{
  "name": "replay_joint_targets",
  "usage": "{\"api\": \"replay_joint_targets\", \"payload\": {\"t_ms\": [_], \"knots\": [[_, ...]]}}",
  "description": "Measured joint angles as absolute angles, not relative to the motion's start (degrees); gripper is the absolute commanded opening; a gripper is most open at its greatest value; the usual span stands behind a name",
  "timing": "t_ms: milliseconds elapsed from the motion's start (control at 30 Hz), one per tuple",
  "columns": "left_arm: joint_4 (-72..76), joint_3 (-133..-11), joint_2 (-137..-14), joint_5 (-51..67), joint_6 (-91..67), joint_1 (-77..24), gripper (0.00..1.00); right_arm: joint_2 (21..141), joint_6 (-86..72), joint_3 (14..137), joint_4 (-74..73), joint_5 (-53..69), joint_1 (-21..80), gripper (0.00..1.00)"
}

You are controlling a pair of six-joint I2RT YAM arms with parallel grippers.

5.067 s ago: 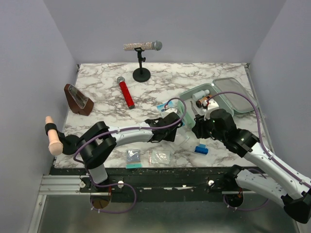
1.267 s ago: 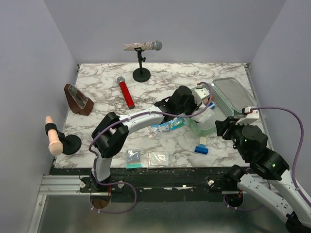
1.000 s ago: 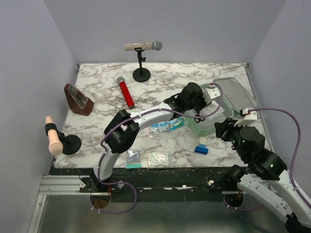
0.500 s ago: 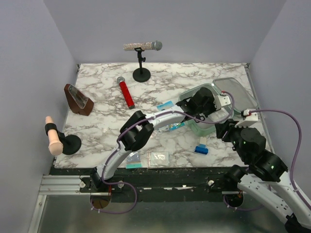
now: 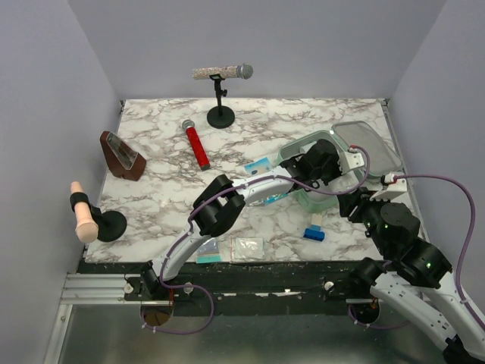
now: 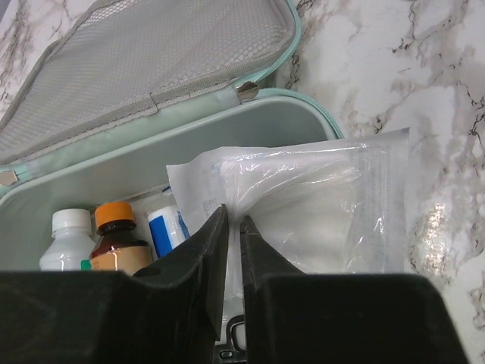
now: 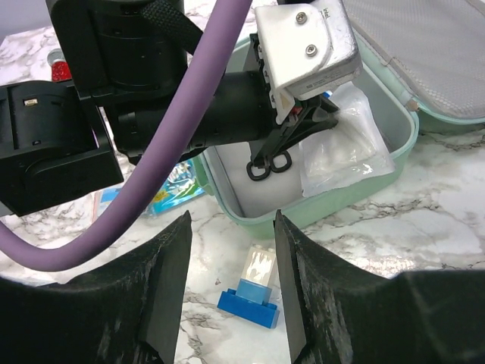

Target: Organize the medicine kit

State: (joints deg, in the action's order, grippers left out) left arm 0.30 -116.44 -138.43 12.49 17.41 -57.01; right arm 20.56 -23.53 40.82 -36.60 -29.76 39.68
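Observation:
The medicine kit [image 5: 371, 144] is a mint-green case lying open at the right of the table, with its mesh-lined lid [image 6: 151, 61] folded back. Inside the case [image 6: 98, 171] stand a white bottle [image 6: 70, 239], an amber bottle with an orange cap [image 6: 117, 243] and a small blue-and-white tube [image 6: 163, 227]. A clear plastic pouch [image 6: 318, 197] lies in the case and drapes over its rim [image 7: 356, 193]. My left gripper [image 6: 233, 216] reaches into the case, its jaws a narrow slit apart at the pouch's corner. My right gripper [image 7: 231, 227] hangs open in front of the case.
A blue brick topped with a clear block [image 7: 254, 292] lies under my right gripper. A blue snack packet [image 5: 265, 196] and a small box [image 5: 258, 164] lie left of the case. Two small packets [image 5: 227, 246] sit by the front edge. A red microphone [image 5: 195, 142], a mic stand [image 5: 221, 114] and a wooden wedge [image 5: 121, 154] stand farther left.
My left arm swung right and carried the pouch into the case, then its jaws parted slightly. My right arm, beside the case five seconds ago, has stayed pulled back over the last second.

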Motion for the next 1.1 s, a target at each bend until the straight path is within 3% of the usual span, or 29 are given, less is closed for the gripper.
{"api": "replay_joint_targets", "payload": {"t_ms": [233, 467, 600, 667, 833, 1100], "knots": [[0.4, -116.7, -138.6, 10.1, 17.8, -57.1, 0.22, 20.5, -23.5, 40.7, -36.6, -29.8, 39.7, 0.56], [0.9, -116.9, -139.0, 4.9, 17.9, -57.1, 0.61, 20.4, -23.5, 40.1, -36.6, -29.8, 39.7, 0.56], [2.1, -116.6, -139.0, 4.0, 17.1, -57.1, 0.74, 20.5, -23.5, 40.0, -36.6, -29.8, 39.7, 0.56], [3.8, -115.6, -139.0, 3.9, 16.6, -57.1, 0.85, 20.5, -23.5, 40.0, -36.6, -29.8, 39.7, 0.56], [5.0, -113.4, -138.8, 4.4, 14.9, -57.1, 0.98, 20.5, -23.5, 40.0, -36.6, -29.8, 39.7, 0.57], [6.8, -108.1, -133.1, 4.3, 13.4, -57.1, 0.99, 20.5, -24.2, 40.1, -37.1, -29.8, 39.7, 0.59]]}}
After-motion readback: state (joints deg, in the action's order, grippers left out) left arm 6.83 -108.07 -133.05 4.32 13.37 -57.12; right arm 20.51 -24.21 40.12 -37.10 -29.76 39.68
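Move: The left hand still pinches the gauze packet inside the kit's near right corner; the packet's middle hangs about 3 cm back of its fingertips and 3 cm lower. Some 6 cm below the hand lie the blue-white roll, 6 cm ahead and 3 cm left; the brown bottle, 9 cm ahead and 5 cm left; and the scissors, 3 cm ahead and 9 cm left. From the right hand the packet is roughly 14 cm ahead, 3 cm right, 15 cm below. The left hand eases 2 cm forward, opening wide to release the gauze packet, then lifts about 3 cm. ##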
